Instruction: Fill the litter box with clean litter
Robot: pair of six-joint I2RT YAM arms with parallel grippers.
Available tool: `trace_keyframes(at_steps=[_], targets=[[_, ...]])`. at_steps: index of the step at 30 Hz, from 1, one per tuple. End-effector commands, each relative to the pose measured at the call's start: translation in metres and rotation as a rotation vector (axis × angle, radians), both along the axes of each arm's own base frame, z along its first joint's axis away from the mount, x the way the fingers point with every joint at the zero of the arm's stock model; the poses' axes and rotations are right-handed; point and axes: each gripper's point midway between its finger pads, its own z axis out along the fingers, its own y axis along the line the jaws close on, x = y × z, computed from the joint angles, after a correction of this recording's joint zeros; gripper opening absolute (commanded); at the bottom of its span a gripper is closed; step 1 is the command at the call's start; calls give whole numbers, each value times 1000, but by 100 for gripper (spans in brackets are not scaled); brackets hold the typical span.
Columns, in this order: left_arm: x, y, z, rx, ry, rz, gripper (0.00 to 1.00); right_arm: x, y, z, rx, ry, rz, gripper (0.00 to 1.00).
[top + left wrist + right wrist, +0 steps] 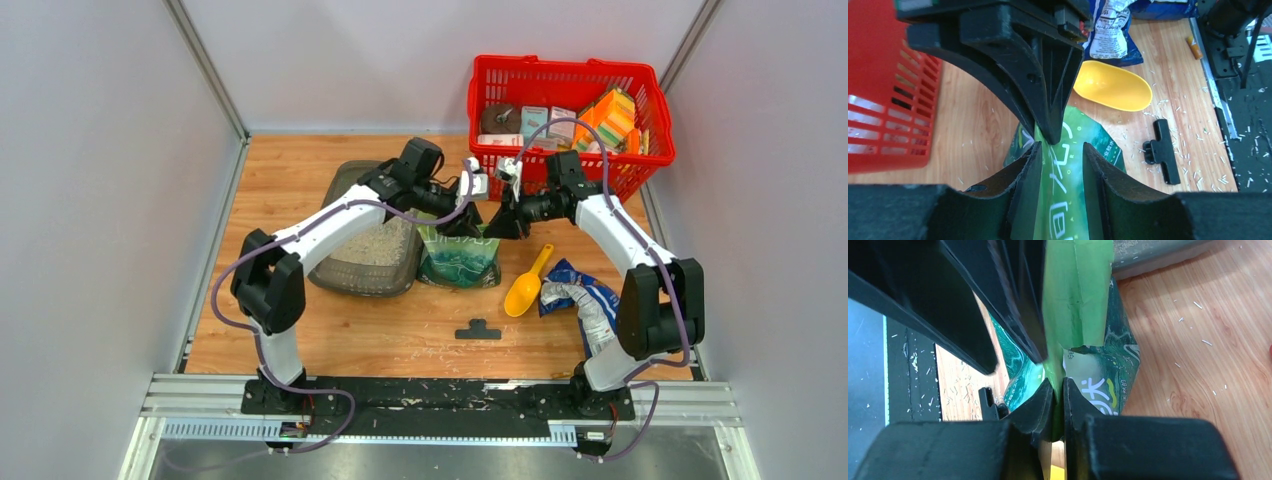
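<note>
The dark grey litter box (352, 272) lies left of centre, with pale clean litter (384, 244) heaped in its middle. A green litter bag (461, 262) stands upright just to its right. Both grippers meet over the bag's top. My right gripper (1058, 386) is shut on the folded top edge of the green bag (1078, 295). My left gripper (1060, 148) is open; its fingers (1030, 165) straddle the green bag (1063, 200) with a gap on either side. A corner of the litter box (1158, 252) shows in the right wrist view.
A red plastic basket (645, 95) of groceries stands at the back right. A yellow scoop (527, 286), a crumpled blue bag (588, 300) and a black clip (478, 329) lie on the wood in front. Loose granules are scattered on the table.
</note>
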Motion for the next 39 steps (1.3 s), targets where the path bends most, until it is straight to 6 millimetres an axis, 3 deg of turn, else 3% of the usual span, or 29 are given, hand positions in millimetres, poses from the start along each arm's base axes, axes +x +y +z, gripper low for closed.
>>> trace_keyframes(at_steps=[1,5,9,14,20,23,24,26,29,30,33,35,39], targets=[[9,-20,-7,-14,-51,-1,43,14,3,17,29,-51,-10,0],[15,-30,-14,-11,-68,22,41,11,2,18,30,-62,-3,0],[20,-29,-19,10,-94,22,27,7,0,16,20,-64,1,0],[28,-22,-18,12,-146,59,39,3,0,19,20,-76,3,0],[27,-21,-13,-75,-57,78,46,0,0,23,32,-66,-4,0],[24,-24,-19,-74,-33,54,36,-4,1,21,37,-44,-5,1],[23,-24,-25,-63,-13,41,24,-4,0,20,32,-45,-9,1],[21,-25,-25,-61,-3,26,12,-6,-1,17,25,-37,-8,2],[15,-25,-22,-61,22,8,4,-3,-8,21,0,-62,-33,22],[12,-23,-21,-59,33,6,4,1,-13,27,-16,-73,-53,44],[8,-20,-19,-56,29,-1,0,8,-36,63,-9,-106,-133,62],[7,-18,-21,-50,28,-3,0,-1,-53,81,-18,-111,-153,66],[13,-20,-24,-58,32,38,0,-38,-58,103,-69,-203,-78,69]])
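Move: The left hand hangs open astride the litter bag's folded top; the spot it will pinch is about 3 cm to its right and 3 cm below. The bag's body centres some 5 cm back, 3 cm left and 12 cm down, the yellow scoop 12 cm right and 10 cm back, the litter box 23 cm left, level with it, both about 17 cm lower. The right hand already pinches that folded top between its fingertips. The left fingers shut on the bag's folded top after dipping about 4 cm and easing 3 cm to the right, with a 2 cm swing forward and back again. The right hand keeps its pinch almost motionless until then, opens late, lets go and pulls off about 5 cm to the right while rising 3 cm, fingers wide. ##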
